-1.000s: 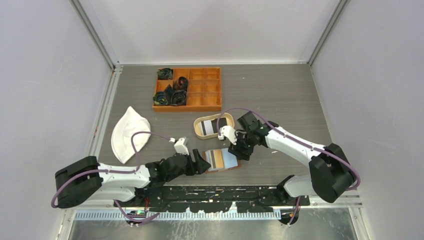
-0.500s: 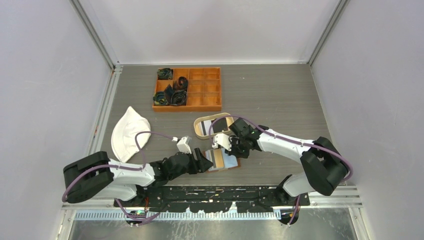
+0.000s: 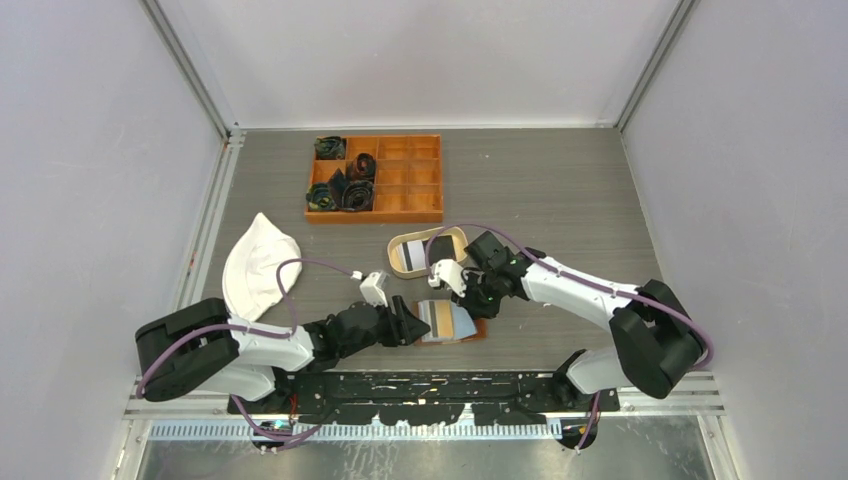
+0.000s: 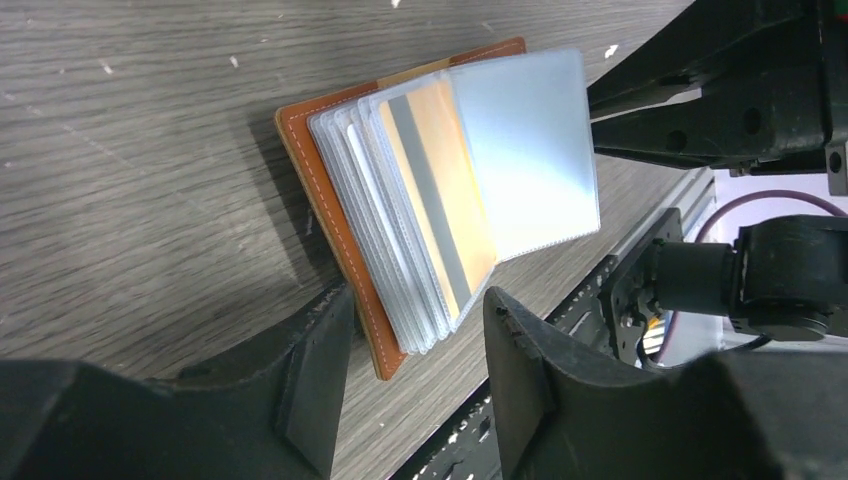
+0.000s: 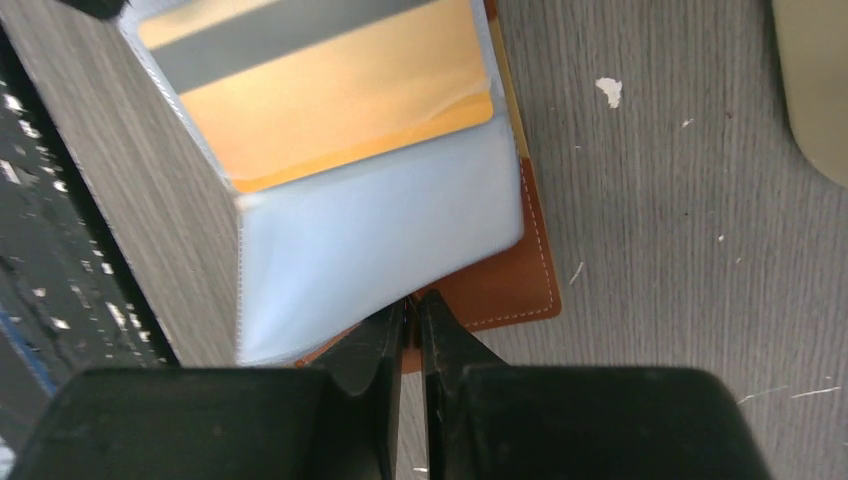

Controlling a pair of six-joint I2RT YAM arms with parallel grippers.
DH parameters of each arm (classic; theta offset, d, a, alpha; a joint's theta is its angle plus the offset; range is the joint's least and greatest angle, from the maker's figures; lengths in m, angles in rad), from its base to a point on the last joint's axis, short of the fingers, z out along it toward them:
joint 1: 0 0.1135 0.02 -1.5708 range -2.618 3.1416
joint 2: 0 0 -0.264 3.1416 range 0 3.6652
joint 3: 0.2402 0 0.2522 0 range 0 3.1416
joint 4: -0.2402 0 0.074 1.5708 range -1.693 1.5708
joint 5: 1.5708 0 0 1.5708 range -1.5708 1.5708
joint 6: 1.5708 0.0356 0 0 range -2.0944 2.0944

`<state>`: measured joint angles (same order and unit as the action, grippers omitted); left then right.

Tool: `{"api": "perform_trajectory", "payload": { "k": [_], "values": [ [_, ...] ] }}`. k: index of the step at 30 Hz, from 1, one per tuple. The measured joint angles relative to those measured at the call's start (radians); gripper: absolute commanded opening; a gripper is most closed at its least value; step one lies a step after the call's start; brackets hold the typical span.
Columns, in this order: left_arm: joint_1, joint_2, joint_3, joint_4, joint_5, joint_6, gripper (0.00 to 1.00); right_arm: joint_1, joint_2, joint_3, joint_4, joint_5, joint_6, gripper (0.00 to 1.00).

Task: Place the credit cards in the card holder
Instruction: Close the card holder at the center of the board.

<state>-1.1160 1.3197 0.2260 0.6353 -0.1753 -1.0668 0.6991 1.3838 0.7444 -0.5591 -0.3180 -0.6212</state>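
Observation:
The brown card holder (image 3: 449,323) lies open near the table's front edge, its clear sleeves fanned out (image 4: 400,200). One sleeve holds an orange card with a grey stripe (image 5: 320,80). My left gripper (image 4: 415,310) is open, and its fingers straddle the holder's near corner. My right gripper (image 5: 412,300) is shut on the edge of a pale clear sleeve (image 5: 370,250), which it lifts off the stack. Two credit cards, one white-grey with a dark stripe (image 3: 412,256) and one black (image 3: 441,247), lie in the beige tray (image 3: 398,262).
An orange compartmented box (image 3: 400,178) with dark rolled items stands at the back. A white cloth cap (image 3: 255,268) lies at the left. The black base rail (image 3: 430,385) runs just in front of the holder. The beige tray sits right behind my right gripper.
My right gripper closed on a sleeve. My left gripper's jaws narrowed and edged right along the holder.

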Motion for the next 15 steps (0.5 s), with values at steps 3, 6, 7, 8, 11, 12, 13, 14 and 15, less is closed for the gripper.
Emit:
{"api": "perform_trajectory", "payload": {
  "k": [3,6,7,8,11,12,13,14,15],
  "values": [
    [0.000,-0.012,0.000,0.015,0.008,0.013,0.51,-0.029,-0.017,0.010,-0.014,-0.046,0.028,0.05],
    [0.000,-0.037,0.000,0.009,0.008,0.026,0.51,-0.077,-0.047,0.028,-0.026,-0.112,0.062,0.05],
    [0.000,-0.044,0.000,0.004,0.007,0.028,0.51,-0.090,-0.057,0.032,-0.027,-0.131,0.072,0.05],
    [0.000,-0.048,0.000,0.001,0.005,0.028,0.51,-0.107,-0.071,0.034,-0.026,-0.154,0.082,0.05],
    [0.000,-0.048,0.001,-0.002,0.000,0.028,0.51,-0.143,-0.103,0.038,-0.026,-0.214,0.112,0.05],
    [0.000,-0.048,0.001,-0.001,0.000,0.029,0.51,-0.149,-0.107,0.039,-0.026,-0.233,0.126,0.05],
    [0.000,-0.046,0.003,0.001,0.001,0.031,0.51,-0.152,-0.108,0.040,-0.024,-0.259,0.142,0.04],
    [0.000,-0.045,0.003,0.000,0.001,0.031,0.51,-0.151,-0.107,0.040,-0.024,-0.276,0.154,0.04],
    [0.000,-0.040,0.007,0.001,0.001,0.032,0.51,-0.151,-0.105,0.040,-0.024,-0.299,0.170,0.04]
  ]
}}
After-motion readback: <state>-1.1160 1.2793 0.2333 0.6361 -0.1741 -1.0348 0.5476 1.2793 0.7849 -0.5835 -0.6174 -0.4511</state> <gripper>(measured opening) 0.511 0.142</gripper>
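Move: The right hand already grips the brown tab at the open card holder's right edge; the holder's middle lies about 7 cm to its left and 1 cm back, barely lower, with the card stack on the left half some 10 cm to its left and 1 cm back. The cream tray stands roughly 14 cm ahead and 12 cm to the left of this hand. From the left hand, waiting half open at the near-left corner, the holder's middle is about 7 cm to the right, 2 cm ahead and 3 cm below. Keeping its pinch on the tab, the right hand lifts the holder's right cover about 5 cm up off the board, drifting nearly 2 cm left as it goes, while the wrist tilts some 20 degrees so that the fingertips swing more towards the left. The left hand rises about 1.5 cm early on and then stays over the holder's left edge, its fingers half open; whether they touch it can't be seen. ##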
